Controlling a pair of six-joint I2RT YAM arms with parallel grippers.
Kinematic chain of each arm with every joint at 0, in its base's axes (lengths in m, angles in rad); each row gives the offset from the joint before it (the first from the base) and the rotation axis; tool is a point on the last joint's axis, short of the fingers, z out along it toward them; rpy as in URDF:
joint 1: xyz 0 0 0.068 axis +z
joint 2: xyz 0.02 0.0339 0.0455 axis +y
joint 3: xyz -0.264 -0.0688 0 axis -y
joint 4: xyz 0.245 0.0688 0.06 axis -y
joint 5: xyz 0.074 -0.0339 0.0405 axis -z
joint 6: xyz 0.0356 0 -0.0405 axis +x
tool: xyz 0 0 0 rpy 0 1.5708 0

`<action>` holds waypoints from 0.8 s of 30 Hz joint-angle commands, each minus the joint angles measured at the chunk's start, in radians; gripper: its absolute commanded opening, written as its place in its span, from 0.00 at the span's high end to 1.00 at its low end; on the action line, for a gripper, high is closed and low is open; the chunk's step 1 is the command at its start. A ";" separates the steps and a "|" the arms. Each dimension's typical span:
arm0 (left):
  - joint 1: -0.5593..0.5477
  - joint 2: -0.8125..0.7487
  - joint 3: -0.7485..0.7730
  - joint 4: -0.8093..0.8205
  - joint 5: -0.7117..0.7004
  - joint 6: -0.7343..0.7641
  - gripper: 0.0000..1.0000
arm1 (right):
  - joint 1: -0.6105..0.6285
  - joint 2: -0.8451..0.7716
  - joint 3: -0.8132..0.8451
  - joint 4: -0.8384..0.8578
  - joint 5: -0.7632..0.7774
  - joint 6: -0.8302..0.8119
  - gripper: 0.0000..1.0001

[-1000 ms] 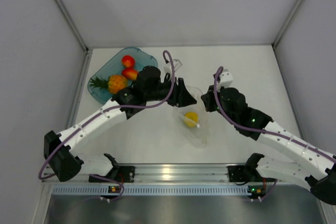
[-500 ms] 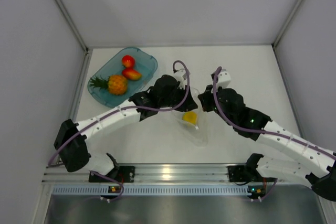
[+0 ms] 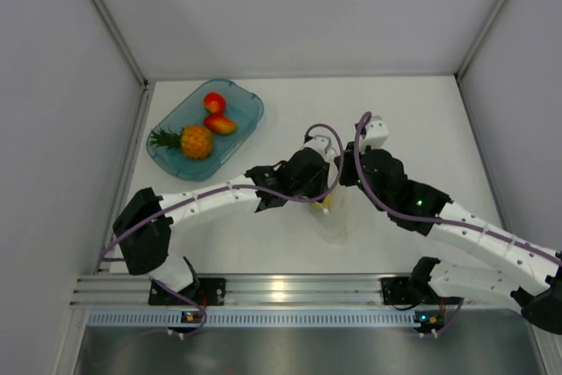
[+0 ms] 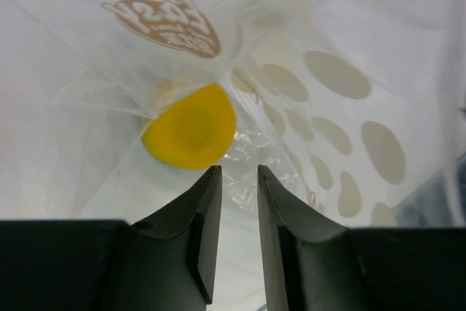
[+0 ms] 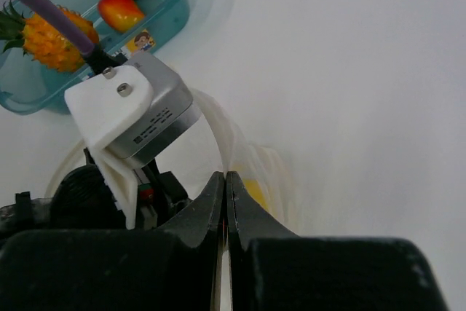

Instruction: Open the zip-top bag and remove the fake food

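Note:
The clear zip-top bag (image 3: 335, 221) lies at mid-table, its top edge lifted. My right gripper (image 5: 225, 177) is shut on that edge of the bag (image 5: 218, 125) and holds it up. My left gripper (image 4: 237, 172) is slightly open and empty inside the bag's mouth (image 4: 328, 100). The yellow lemon (image 4: 191, 127) lies just beyond its fingertips, to their left. The lemon also shows in the top view (image 3: 326, 203) and in the right wrist view (image 5: 255, 193). The orange pineapple (image 3: 195, 140) and two red-orange fruits (image 3: 213, 102) lie in the teal tray (image 3: 248, 111).
The teal tray stands at the back left, also in the right wrist view (image 5: 171, 9). The left wrist's white camera housing (image 5: 131, 111) sits close beside my right fingers. Grey walls close the table at the back and sides.
My left arm has moved down over the bag, and its gripper has entered the bag's mouth. My right gripper has kept its hold on the bag's edge.

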 commanded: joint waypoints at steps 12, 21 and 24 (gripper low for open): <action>-0.001 0.187 0.111 0.015 -0.141 -0.057 0.51 | 0.025 -0.043 -0.007 0.002 0.048 0.030 1.00; -0.002 0.284 0.166 0.009 -0.164 -0.057 0.47 | 0.023 -0.106 -0.081 -0.021 0.077 0.061 1.00; -0.001 0.314 0.169 0.009 -0.135 -0.048 0.43 | 0.023 -0.117 -0.087 -0.032 0.086 0.058 1.00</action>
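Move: The last fake food, a yellow fruit down in the open bag, lies about 4 cm ahead of the left hand, neither left nor right of it, and some 11 cm below. The bag's pinched mouth edge is about 2 cm ahead of the left hand, 3 cm to its right and 10 cm above. From the right hand the fruit is about 2 cm ahead, 3 cm left and 21 cm down. Towards the yellow fruit, down into the bag, goes the left hand: about 6 cm down and 4 cm forward, easing slightly right late on, turning some 10 degrees while its part-open fingers spread wider. The bag's mouth edge stays pinched in the shut right fingers, which after a short hold carry it about 3 cm right and 2 cm down. ##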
